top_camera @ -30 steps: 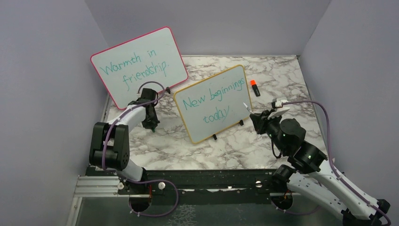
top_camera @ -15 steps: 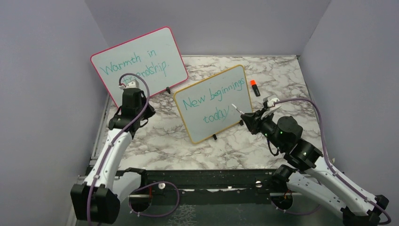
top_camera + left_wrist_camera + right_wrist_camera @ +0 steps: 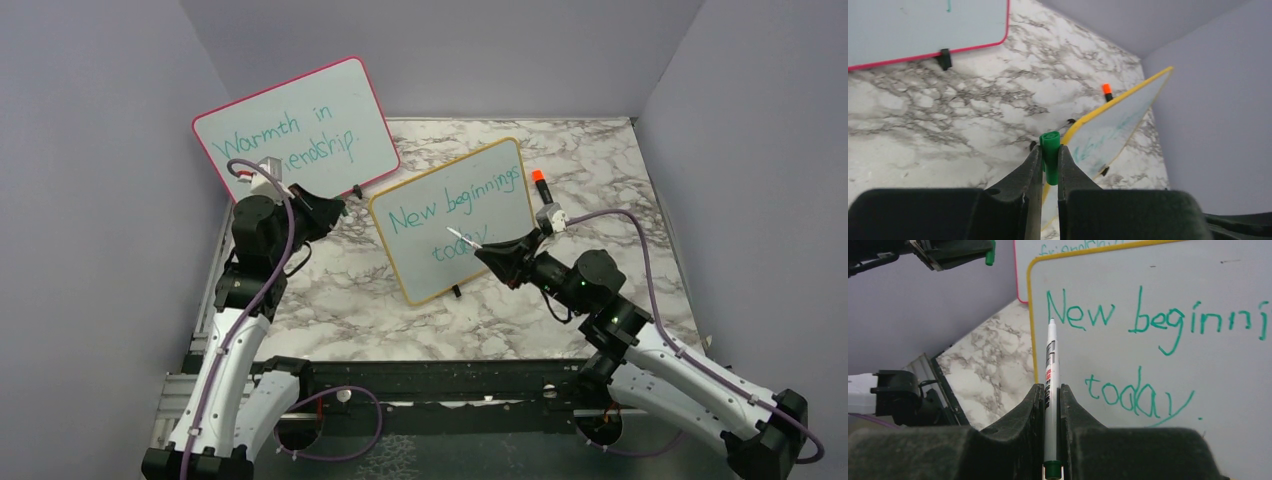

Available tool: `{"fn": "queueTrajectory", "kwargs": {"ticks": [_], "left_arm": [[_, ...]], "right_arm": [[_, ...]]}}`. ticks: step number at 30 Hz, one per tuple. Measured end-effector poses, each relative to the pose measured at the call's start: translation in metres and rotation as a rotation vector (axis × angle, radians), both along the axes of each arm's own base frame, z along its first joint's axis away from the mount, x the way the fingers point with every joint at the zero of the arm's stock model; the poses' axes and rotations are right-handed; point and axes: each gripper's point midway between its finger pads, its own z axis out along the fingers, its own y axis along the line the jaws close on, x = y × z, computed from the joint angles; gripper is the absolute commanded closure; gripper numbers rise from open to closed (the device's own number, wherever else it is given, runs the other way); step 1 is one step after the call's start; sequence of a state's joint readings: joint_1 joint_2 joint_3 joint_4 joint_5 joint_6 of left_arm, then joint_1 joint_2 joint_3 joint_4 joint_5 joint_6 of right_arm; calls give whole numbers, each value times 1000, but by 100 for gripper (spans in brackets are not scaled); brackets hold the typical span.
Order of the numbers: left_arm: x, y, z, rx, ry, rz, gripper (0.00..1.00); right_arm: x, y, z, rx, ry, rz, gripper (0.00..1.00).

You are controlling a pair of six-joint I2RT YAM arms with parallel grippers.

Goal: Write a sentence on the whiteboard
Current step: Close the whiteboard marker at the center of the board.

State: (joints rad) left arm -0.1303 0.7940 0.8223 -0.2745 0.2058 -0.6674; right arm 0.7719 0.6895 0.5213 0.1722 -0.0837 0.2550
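The whiteboard (image 3: 500, 170) with the yellow-orange frame stands tilted at mid-table. It bears the sentence (image 3: 455, 210) "New beginnings today." in teal. My right gripper (image 3: 483, 251) is shut on a white marker (image 3: 460, 237), whose tip points left in front of the word "today". In the right wrist view the marker (image 3: 1050, 355) runs up from the gripper (image 3: 1050, 387) just inside the board's (image 3: 1198, 370) left edge, near "New" (image 3: 1080, 315). My left gripper (image 3: 1050, 149) is shut on a green cap (image 3: 1050, 157), held in the air left of the board (image 3: 1118, 125).
A larger pink-framed board (image 3: 295, 135) reading "Warmth in friendship" leans at the back left. An orange-capped black marker (image 3: 541, 186) lies on the marble behind the yellow board's right corner. Grey walls close in the table on three sides.
My left arm has lifted off the table and turned its gripper with the cap toward the yellow board. My right gripper has moved left across the board's front with the marker.
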Motion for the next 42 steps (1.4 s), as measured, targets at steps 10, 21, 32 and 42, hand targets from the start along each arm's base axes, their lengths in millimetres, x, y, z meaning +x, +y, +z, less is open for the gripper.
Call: {"fn": "queueTrajectory", "kwargs": {"ticks": [10,21,32,42], "left_arm": [[-13,-31,60,-229,-212,-133,100],[-34,-95,56,-340,-211,-283,100],[-33,-108,50,-420,-213,-234,100],[-28,-104,49,-499,-188,-177,100]], "right_arm": [[-2,37,30,212,-87,124,100],[-15,76,36,284,-136,208,100],[-8,72,47,311,-192,143,99],[-3,73,42,295,-190,125,100]]}}
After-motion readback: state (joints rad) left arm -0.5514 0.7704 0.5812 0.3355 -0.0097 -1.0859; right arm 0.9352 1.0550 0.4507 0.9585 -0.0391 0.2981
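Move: Out to the right of the left hand, which holds the green cap, the tip of the uncapped marker lies about 21 cm to its right, 4 cm back and 2 cm lower. For the right hand, holding the marker, the cap is some 28 cm to its left, 8 cm ahead and slightly above. The yellow-framed whiteboard's middle sits about 15 cm ahead of the right hand, 4 cm left and roughly 12 cm below. Bringing cap and marker together in the air, the left hand carries the cap about 10 cm right and 5 cm up, easing slightly back and rolling some 25 to 30 degrees, its left side dropping. The right hand takes the marker about 7 cm left and 4 cm up, rolling its left side up and tipping the fingers up. Both sideways runs nearly stop partway, leaving small alignments; both grips hold. ##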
